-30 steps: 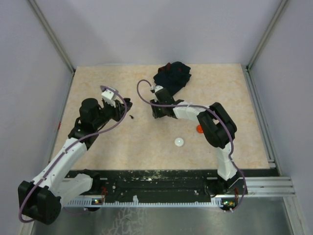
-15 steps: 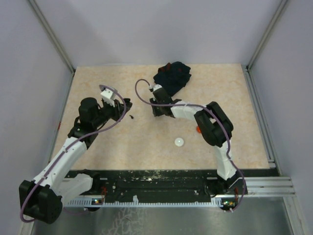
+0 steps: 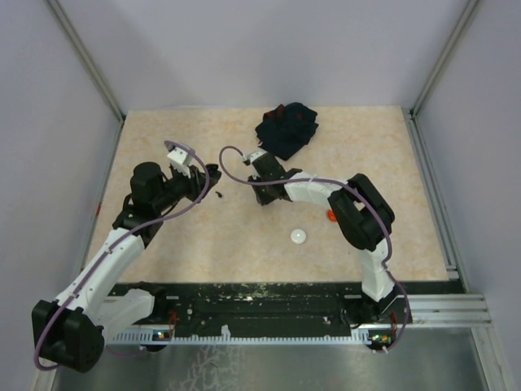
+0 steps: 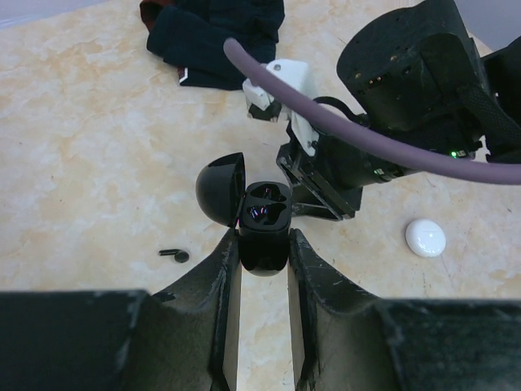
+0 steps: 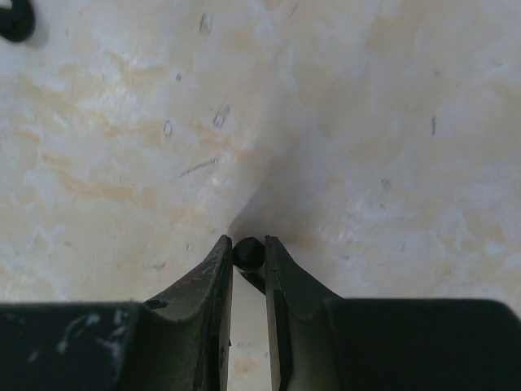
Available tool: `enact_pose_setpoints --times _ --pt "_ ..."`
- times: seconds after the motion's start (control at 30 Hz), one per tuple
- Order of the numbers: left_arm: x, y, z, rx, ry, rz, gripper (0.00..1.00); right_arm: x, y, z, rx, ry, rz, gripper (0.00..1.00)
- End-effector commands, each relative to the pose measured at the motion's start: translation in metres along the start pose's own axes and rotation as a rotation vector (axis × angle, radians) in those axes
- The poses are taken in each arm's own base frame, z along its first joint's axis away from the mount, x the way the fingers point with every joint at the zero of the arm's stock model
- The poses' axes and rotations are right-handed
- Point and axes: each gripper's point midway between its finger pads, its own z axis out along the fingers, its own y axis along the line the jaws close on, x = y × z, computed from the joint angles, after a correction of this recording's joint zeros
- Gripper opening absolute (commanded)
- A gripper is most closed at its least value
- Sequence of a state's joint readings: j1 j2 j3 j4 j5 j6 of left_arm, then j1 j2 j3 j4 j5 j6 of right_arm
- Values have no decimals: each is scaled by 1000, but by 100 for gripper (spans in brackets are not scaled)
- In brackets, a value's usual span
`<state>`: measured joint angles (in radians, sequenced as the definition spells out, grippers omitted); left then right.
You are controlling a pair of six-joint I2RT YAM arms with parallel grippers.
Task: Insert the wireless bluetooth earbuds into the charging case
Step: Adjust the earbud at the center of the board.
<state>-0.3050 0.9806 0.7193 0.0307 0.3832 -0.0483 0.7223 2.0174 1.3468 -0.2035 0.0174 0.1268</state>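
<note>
My left gripper (image 4: 264,242) is shut on a black charging case (image 4: 266,213), held above the table with its lid open to the left and its sockets showing; in the top view the gripper is at the centre left (image 3: 203,181). My right gripper (image 5: 248,247) is shut on a small black earbud (image 5: 247,253), close over the table; it shows in the top view (image 3: 262,198), a little right of the case. Another black earbud (image 4: 174,255) lies on the table just in front of the case (image 3: 220,195).
A dark navy cloth (image 3: 286,129) lies bunched at the back centre. A white puck (image 3: 299,236) and an orange-red puck (image 3: 332,215) lie near the right arm's elbow. A dark object (image 5: 12,20) is cut off at the right wrist view's top-left corner.
My right gripper has shifted slightly toward the near side, away from the cloth, uncovering more of it. The left arm and the case have stayed put.
</note>
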Motion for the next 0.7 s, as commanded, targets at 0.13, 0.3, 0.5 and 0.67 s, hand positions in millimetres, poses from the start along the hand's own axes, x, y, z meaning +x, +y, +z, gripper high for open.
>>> enact_pose_setpoints --times 0.13,0.3,0.5,0.67 --pt "-15 -7 -2 44 -51 14 0 36 18 -55 -78 113 -128 19" --pt "-15 -9 -2 55 -52 17 0 50 16 -65 -76 134 -145 27" --pt "-15 -10 -3 56 -53 17 0 49 12 -69 -37 125 -153 37" --pt "-15 -10 -3 57 -54 20 0 47 6 -77 9 125 -178 40"
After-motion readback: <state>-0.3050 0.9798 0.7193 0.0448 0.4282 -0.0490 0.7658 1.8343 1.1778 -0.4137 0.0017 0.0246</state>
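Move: Between the right fingertips, just above the table, is the black earbud; its set-down spot is open board about 8 cm back and 4 cm to this hand's right. The white case lies some 14 cm back and 13 cm right of the hand, the other black earbud about 4 cm ahead and 16 cm left. From the left hand, still holding the open black case, the set-down spot is roughly 3 cm back, 21 cm right and 20 cm below. Drawing the pinched black earbud back and somewhat to the right, the right hand sweeps low and almost level over the board towards the white case, about 8 cm back, turning some 15 degrees with a counter-clockwise part as it goes. Near the end of the sweep the fingers open, let go of the earbud and stay around it. ##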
